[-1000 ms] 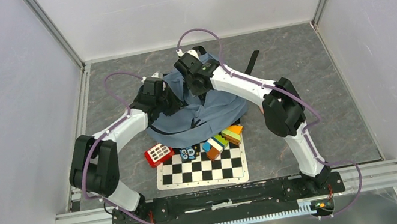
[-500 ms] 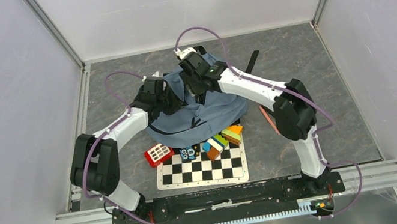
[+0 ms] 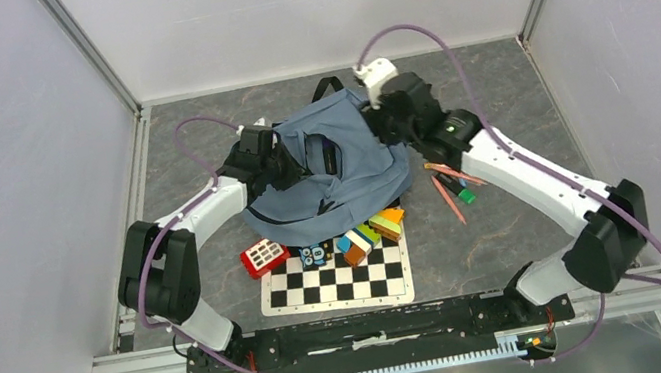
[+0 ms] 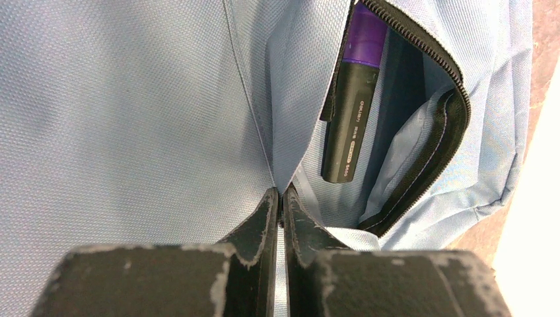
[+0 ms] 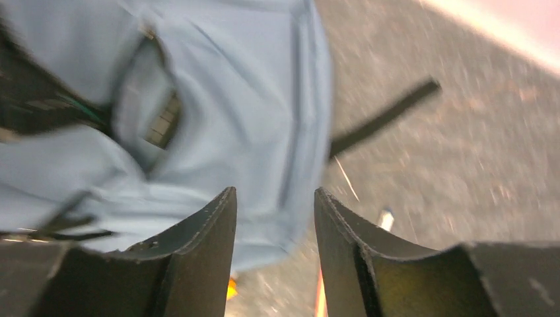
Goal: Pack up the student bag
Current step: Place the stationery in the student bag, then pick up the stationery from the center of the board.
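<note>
The student bag (image 3: 360, 176) is a dusty-blue backpack lying on the floor behind the chessboard. In the left wrist view its black-zippered pocket (image 4: 422, 119) gapes, and a black marker with a purple cap (image 4: 350, 125) lies inside. My left gripper (image 4: 282, 195) is shut on a fold of the bag's fabric (image 4: 165, 112) at the pocket's edge, seen at the bag's left side (image 3: 290, 161) from above. My right gripper (image 5: 274, 198) hangs open and holds nothing. It is above the bag's right edge (image 3: 387, 124), over blue fabric (image 5: 251, 99) and grey floor.
A chessboard (image 3: 337, 282) lies near the arm bases, with a red calculator (image 3: 264, 256) and coloured blocks (image 3: 369, 231) along its far edge. Several pencils and pens (image 3: 454, 188) lie right of the bag. A black strap (image 5: 386, 115) trails on the floor.
My right arm has swung away from over the bag's pocket to the right, and its jaws have opened wider. The left gripper has kept its pinch on the fabric.
</note>
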Controlling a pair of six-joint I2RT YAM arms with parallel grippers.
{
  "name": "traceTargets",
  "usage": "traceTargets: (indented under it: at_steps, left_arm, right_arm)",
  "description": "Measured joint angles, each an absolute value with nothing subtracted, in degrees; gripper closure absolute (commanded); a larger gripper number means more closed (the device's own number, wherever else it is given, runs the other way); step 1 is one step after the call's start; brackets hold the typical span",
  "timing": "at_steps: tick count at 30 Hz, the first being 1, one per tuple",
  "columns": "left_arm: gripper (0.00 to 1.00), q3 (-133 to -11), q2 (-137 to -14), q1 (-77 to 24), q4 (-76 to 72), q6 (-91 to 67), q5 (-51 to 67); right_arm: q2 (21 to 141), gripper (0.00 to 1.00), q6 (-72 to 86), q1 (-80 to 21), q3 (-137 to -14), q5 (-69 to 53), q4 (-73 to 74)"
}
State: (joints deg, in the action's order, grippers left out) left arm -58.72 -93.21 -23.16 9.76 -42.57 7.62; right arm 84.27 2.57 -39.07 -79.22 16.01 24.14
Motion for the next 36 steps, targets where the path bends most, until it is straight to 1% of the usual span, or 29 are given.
traceTargets:
  at_steps: [3,6,12,16,24,36]
  left_arm:
    - [0.89,-58.74,-93.21,-23.16,9.76,-42.57,7.57]
    - [0.89,-58.72,-93.21,-23.16,9.85,-42.57,7.35]
    - [0.89,-58.65,-93.12,-23.16,10.15,-42.61,6.59]
    - [0.89,-58.28,-92.58,-23.16,10.17,-42.63,6.24]
    - [0.89,-58.00,-91.39,-23.16,10.41,-42.63,6.04]
    - [0.89,-58.00,-91.37,-23.16,10.61,-42.63,6.00]
  right_arm:
    - [80.73,0.52,2.04,-32.01,-70.02,14.37,25.26]
    - [80.53,0.54,2.00,-25.65,-61.60,12.86,27.92]
    - [80.51,0.59,2.22,-20.95,-51.07,8.45,31.09]
    - [80.68,0.61,2.59,-19.49,-48.53,6.35,30.61]
    - [83.53,0.67,2.79,-19.00,-47.99,4.93,27.14]
    - [86.91,0.71,3.73,-18.28,-45.71,6.28,24.73]
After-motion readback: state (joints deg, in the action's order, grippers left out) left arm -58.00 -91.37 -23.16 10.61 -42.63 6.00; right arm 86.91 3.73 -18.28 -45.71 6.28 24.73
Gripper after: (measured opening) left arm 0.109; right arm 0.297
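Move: The coral pen nearest the robot, the one to take, lies about 15 cm right of your right hand, 7 cm back and some 26 cm below. The green-capped marker is 3 cm farther out than that pen and 2 cm right of it; the other coral pen is 6 cm farther out and 3 cm right of the first. The bag's open pocket is about 13 cm left and 5 cm ahead of the right hand. From the left hand, the first pen is roughly 34 cm right, 7 cm back and 9 cm lower. Swing the right gripper away from the bag, quickly down and to the right with some pull back, then straighten into a slower descent onto the near coral pen: about 24 cm down and 16 cm right in all. Tip the fingers some 35 degrees steeper and narrow them to a small gap astride the pen. Keep the left fingers pinched on the fabric fold beside the pocket. ##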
